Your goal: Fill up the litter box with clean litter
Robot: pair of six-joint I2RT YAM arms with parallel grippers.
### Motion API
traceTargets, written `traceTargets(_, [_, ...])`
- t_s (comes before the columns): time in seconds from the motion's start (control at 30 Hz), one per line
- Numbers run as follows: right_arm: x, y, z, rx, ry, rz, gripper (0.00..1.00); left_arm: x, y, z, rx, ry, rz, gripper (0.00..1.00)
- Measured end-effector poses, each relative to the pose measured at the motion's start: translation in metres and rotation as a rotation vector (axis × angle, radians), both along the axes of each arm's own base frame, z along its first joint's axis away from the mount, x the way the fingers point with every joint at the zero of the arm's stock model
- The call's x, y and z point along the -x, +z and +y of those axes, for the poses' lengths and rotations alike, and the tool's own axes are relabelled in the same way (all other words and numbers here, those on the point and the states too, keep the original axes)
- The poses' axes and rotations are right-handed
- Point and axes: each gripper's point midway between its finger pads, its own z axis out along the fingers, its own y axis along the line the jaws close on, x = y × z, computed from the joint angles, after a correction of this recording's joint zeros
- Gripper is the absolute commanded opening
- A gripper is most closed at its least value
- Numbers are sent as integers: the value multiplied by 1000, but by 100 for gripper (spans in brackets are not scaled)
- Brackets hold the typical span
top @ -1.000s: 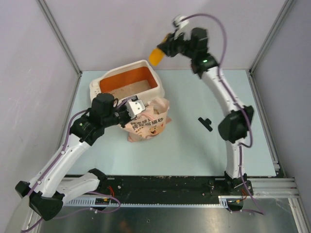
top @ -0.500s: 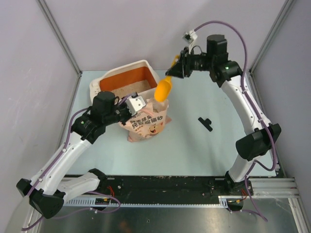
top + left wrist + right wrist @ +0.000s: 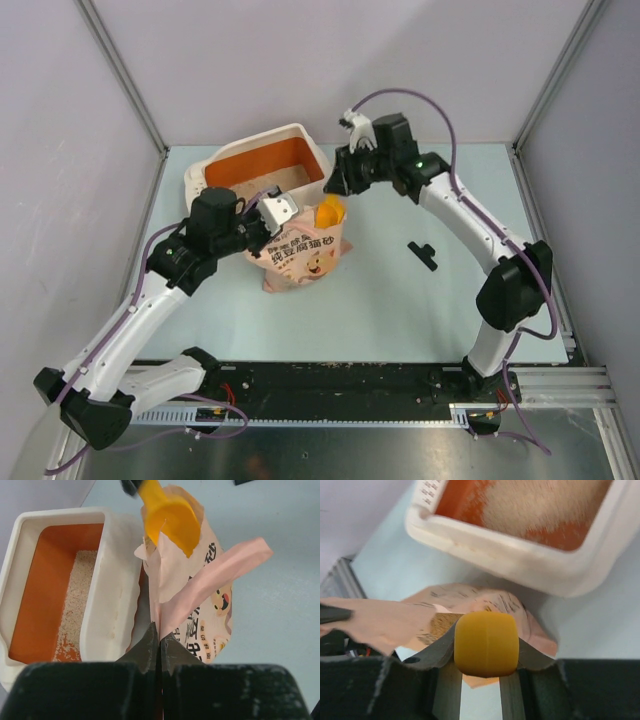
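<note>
The litter box (image 3: 300, 131), cream-white outside and orange inside, stands at the back left, its rim (image 3: 118, 575) right beside the bag. Clean litter (image 3: 268, 181) covers part of its floor (image 3: 80, 595), also seen in the right wrist view (image 3: 545, 502). The pink-beige printed bag (image 3: 305, 257) stands upright against the box. My left gripper (image 3: 160, 638) is shut on the bag's top edge (image 3: 210, 580) and keeps the mouth open. My right gripper (image 3: 486, 639) is shut on the handle of the yellow-orange scoop (image 3: 330, 212), whose bowl (image 3: 171, 522) points down into the bag's mouth.
A small black part (image 3: 423, 255) lies on the pale blue table to the right of the bag. Grey walls with metal posts close in the back and sides. The right arm (image 3: 470, 220) arches over the table's right half.
The right arm has swung the scoop from high behind the box down to the bag's mouth. The left gripper has kept still on the bag.
</note>
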Motion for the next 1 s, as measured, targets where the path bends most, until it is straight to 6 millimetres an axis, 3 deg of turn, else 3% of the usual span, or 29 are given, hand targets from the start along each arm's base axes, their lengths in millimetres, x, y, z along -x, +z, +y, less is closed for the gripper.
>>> traceTargets(0.17, [11,-62,4,74,-140,52,0,1,3,-5,66,39,66,0])
traceTargets(0.23, [16,-77,7,100,-174,47,0,1,3,-8,94,52,97,0])
traceTargets(0.6, [19,-92,16,68,-255,3,0,6,3,-20,192,75,202,0])
traceTargets(1.0, [13,-103,29,-116,-275,162,0,3,-3,-30,242,77,239,0])
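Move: The mouth of the litter bag, where the empty yellow scoop in the right hand is headed, lies about 12 cm below that hand, some 3 cm to its left and 2 cm back. The litter box's middle is roughly 9 cm ahead, 17 cm left and 21 cm lower; a black clip lies on the table about 20 cm right and 2 cm back. From the left hand, pinching the bag's edge, the mouth is some 9 cm ahead, 13 cm right and 9 cm lower. Down goes the right hand, about 10 cm in all, fast at first and then slowing as it eases left, lowering the scoop head through the bag's mouth into the litter; it turns some 15 degrees clockwise, then tilts its left side up near the end. The left hand keeps its pinch on the bag's edge, sliding about 3 cm right towards the mouth while its left side dips and it tips down. ##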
